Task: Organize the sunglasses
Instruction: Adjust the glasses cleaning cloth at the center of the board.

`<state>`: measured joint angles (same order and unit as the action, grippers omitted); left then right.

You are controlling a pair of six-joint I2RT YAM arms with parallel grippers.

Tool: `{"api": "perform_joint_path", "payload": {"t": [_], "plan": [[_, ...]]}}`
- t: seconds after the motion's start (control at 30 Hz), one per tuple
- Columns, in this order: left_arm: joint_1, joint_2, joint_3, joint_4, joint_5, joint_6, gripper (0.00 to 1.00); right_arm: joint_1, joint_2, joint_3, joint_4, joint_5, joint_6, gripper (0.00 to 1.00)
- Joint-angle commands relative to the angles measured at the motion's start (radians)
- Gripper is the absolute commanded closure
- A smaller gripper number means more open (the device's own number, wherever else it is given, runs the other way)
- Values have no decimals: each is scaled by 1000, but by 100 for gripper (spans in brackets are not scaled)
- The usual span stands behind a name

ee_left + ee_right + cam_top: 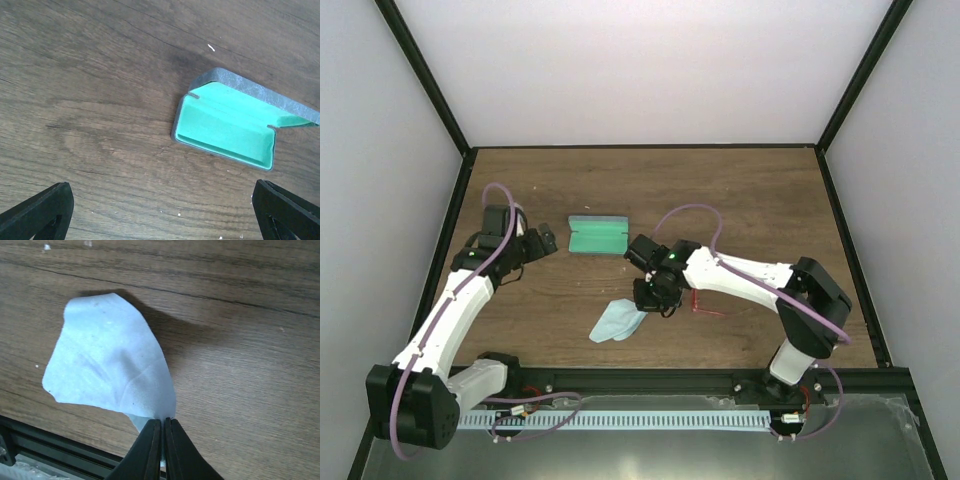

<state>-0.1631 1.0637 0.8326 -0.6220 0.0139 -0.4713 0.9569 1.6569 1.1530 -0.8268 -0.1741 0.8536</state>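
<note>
The red sunglasses [706,308] lie on the table just right of my right wrist, partly hidden by the arm. The grey-blue case [597,236] lies open, its green lining up [225,131]. My left gripper [544,243] hovers just left of the case, wide open and holding nothing, with its black fingertips [36,215] at the lower corners of the left wrist view. My right gripper [163,423] is shut on a corner of the light blue cloth [107,365], which hangs and spreads over the wood near the front edge [618,320].
A black rail and a white slotted strip [620,420] run along the table's near edge, just beyond the cloth. Dark frame posts and white walls close in the left, right and back sides.
</note>
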Motion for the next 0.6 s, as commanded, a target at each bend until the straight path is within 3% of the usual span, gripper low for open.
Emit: {"api": "perform_joint_path", "payload": {"t": [0.0, 0.27, 0.33, 0.37, 0.4, 0.57], "plan": [[5, 9, -18, 35, 44, 20, 0, 3, -27, 17, 38, -12, 17, 96], [0, 34, -54, 103, 237, 58, 0, 3, 88, 137, -24, 20, -20, 90], [-5, 40, -55, 92, 235, 67, 0, 2, 105, 139, -37, 61, 6, 79], [-6, 41, -55, 87, 232, 71, 0, 2, 110, 138, -41, 78, 15, 62], [-6, 39, -57, 84, 230, 75, 0, 3, 111, 139, -48, 91, 24, 54], [-8, 31, -75, 90, 262, 72, 0, 38, 87, 136, -43, 114, 83, 52]]}}
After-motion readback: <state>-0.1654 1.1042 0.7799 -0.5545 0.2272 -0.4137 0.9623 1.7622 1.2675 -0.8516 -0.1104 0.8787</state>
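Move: The right fingers are shut on the glasses cloth's right-hand corner, low over the board; the middle of the cloth lies about 4 cm to that hand's left, 3 cm back and 3 cm below. The open green case stands some 15 cm ahead and 8 cm left of the hand, the red glasses about 13 cm to its right and 2 cm ahead. From the left hand, the cloth is roughly 15 cm back, 17 cm right and 12 cm below. The right fingers let go of the cloth's corner: the hand first lifts about 1.5 cm while drifting some 3 cm to the left and 2 cm forward, then sinks again and eases slightly right as the fingers spread to about half open over the cloth's right part. The wide-open left hand swings nearly 4 cm right and 2 cm down towards the green case, turning about 10 degrees clockwise. ##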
